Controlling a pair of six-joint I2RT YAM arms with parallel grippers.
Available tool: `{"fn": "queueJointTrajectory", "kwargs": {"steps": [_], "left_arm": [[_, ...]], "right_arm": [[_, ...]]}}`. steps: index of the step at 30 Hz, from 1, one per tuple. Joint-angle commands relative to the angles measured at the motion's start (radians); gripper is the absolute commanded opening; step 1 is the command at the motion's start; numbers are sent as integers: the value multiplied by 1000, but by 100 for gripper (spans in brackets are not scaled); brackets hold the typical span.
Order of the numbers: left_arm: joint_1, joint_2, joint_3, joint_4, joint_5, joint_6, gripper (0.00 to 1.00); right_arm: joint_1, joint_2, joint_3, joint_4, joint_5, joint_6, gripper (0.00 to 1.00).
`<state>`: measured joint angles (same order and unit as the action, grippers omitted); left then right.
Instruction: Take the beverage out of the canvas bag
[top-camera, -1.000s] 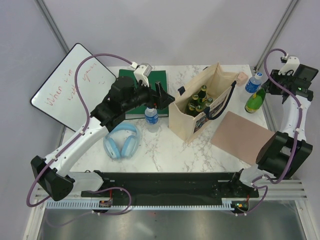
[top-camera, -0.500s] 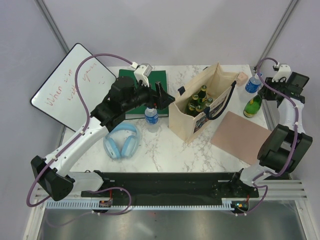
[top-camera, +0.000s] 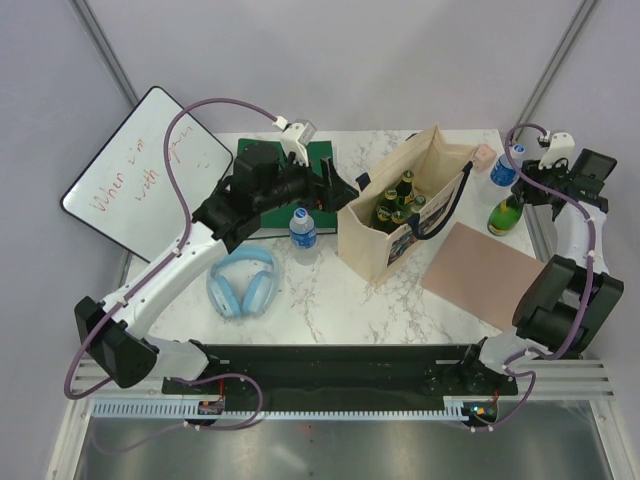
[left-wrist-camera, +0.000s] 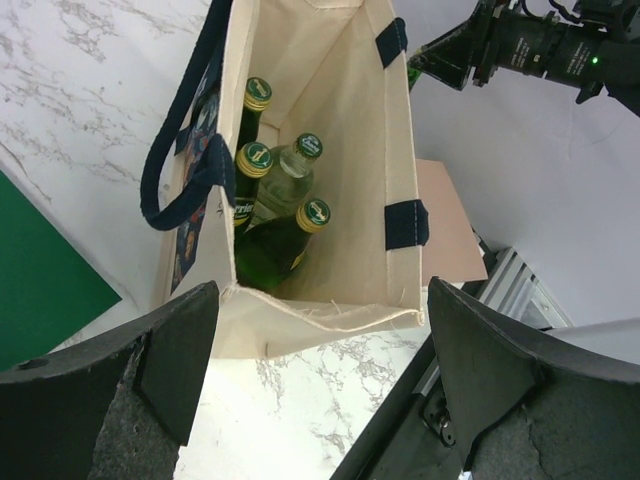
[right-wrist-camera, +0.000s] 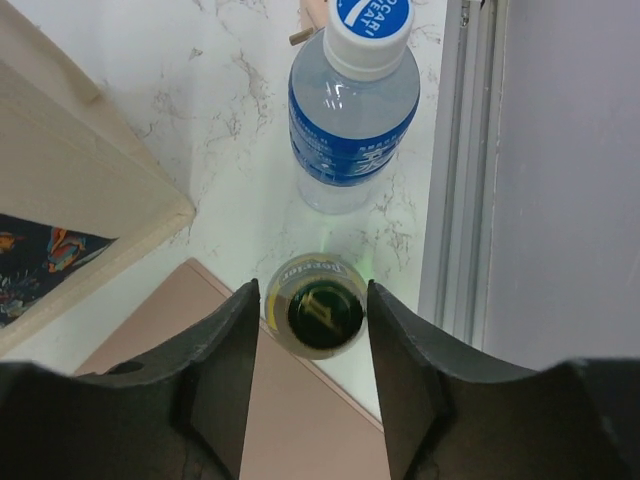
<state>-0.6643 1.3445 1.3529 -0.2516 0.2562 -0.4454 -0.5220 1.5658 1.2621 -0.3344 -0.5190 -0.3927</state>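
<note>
The beige canvas bag (top-camera: 385, 250) stands open at mid table and holds several green glass bottles (top-camera: 395, 205). In the left wrist view I look down into the canvas bag (left-wrist-camera: 340, 150) at the capped bottles (left-wrist-camera: 280, 220). My left gripper (top-camera: 338, 188) is open wide and empty, just left of the bag's rim; it also shows in the left wrist view (left-wrist-camera: 320, 300). My right gripper (top-camera: 530, 190) hangs over a green bottle (top-camera: 505, 212) standing on the table at the far right. In the right wrist view the gripper (right-wrist-camera: 312, 300) is open, one finger on each side of the bottle's cap (right-wrist-camera: 318, 315).
A water bottle (top-camera: 505, 168) stands beside the green bottle, also in the right wrist view (right-wrist-camera: 355, 110). A pinkish board (top-camera: 480, 270) lies right of the bag. Another water bottle (top-camera: 303, 232), blue headphones (top-camera: 243, 283), a green book (top-camera: 322, 155) and a whiteboard (top-camera: 140, 165) are on the left.
My left arm has swung its gripper a little closer to the bag. My right wrist has come down, over the green bottle.
</note>
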Motion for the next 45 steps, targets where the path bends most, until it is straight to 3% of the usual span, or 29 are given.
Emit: {"fn": "queueJointTrajectory", "kwargs": {"steps": [1,5,10,19,23,30,35,45], "left_arm": [[-8,18,77,31,43,10,91],[-12,30,104,14,52,20,91],[-21,50,169,-50,40,43,91],[-89,151,302,-182,-40,82,89],[-155,251,446,-254,-72,123,84],[-199,473,698,-446,-184,148,63],[-225,639,885,-606,-253,162,58],[-235,791,1015,-653,-360,126,54]], "right_arm": [[-3,-84,3,-15,-24,-44,59],[-4,-124,37,-54,-6,-29,78],[-4,-161,94,-113,-12,-14,87],[-3,-122,328,-262,-144,43,91],[11,-113,401,-327,-176,41,91],[48,-122,404,-376,-217,40,91],[92,-128,378,-382,-225,54,91],[181,-121,365,-382,-207,71,91]]}}
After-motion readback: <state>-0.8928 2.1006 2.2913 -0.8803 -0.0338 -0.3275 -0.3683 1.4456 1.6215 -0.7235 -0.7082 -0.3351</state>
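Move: The left gripper is empty and wide open; the leaning green bottle in the canvas bag lies about 13 cm to its right, 4 cm ahead and 23 cm below. Of that bottle, the upright green bottle is 5 cm farther out, the clear bottle 2 cm farther out and 6 cm right. The right fingers still surround the neck of the set-down bottle, its middle 9 cm straight below; the blue-label bottle stands 10 cm ahead and 1 cm right, the bag some 22 cm left and 2 cm ahead. Open the right fingers wide to free the neck of the set-down bottle, raise that gripper about 15 cm, then swing it left towards the bag. Meanwhile lift the left gripper slightly, carry it some 12 cm right over the bag and lower it towards the leaning green bottle, edging forward, tipping the fingers further down and narrowing them to roughly half open, without gripping yet. ##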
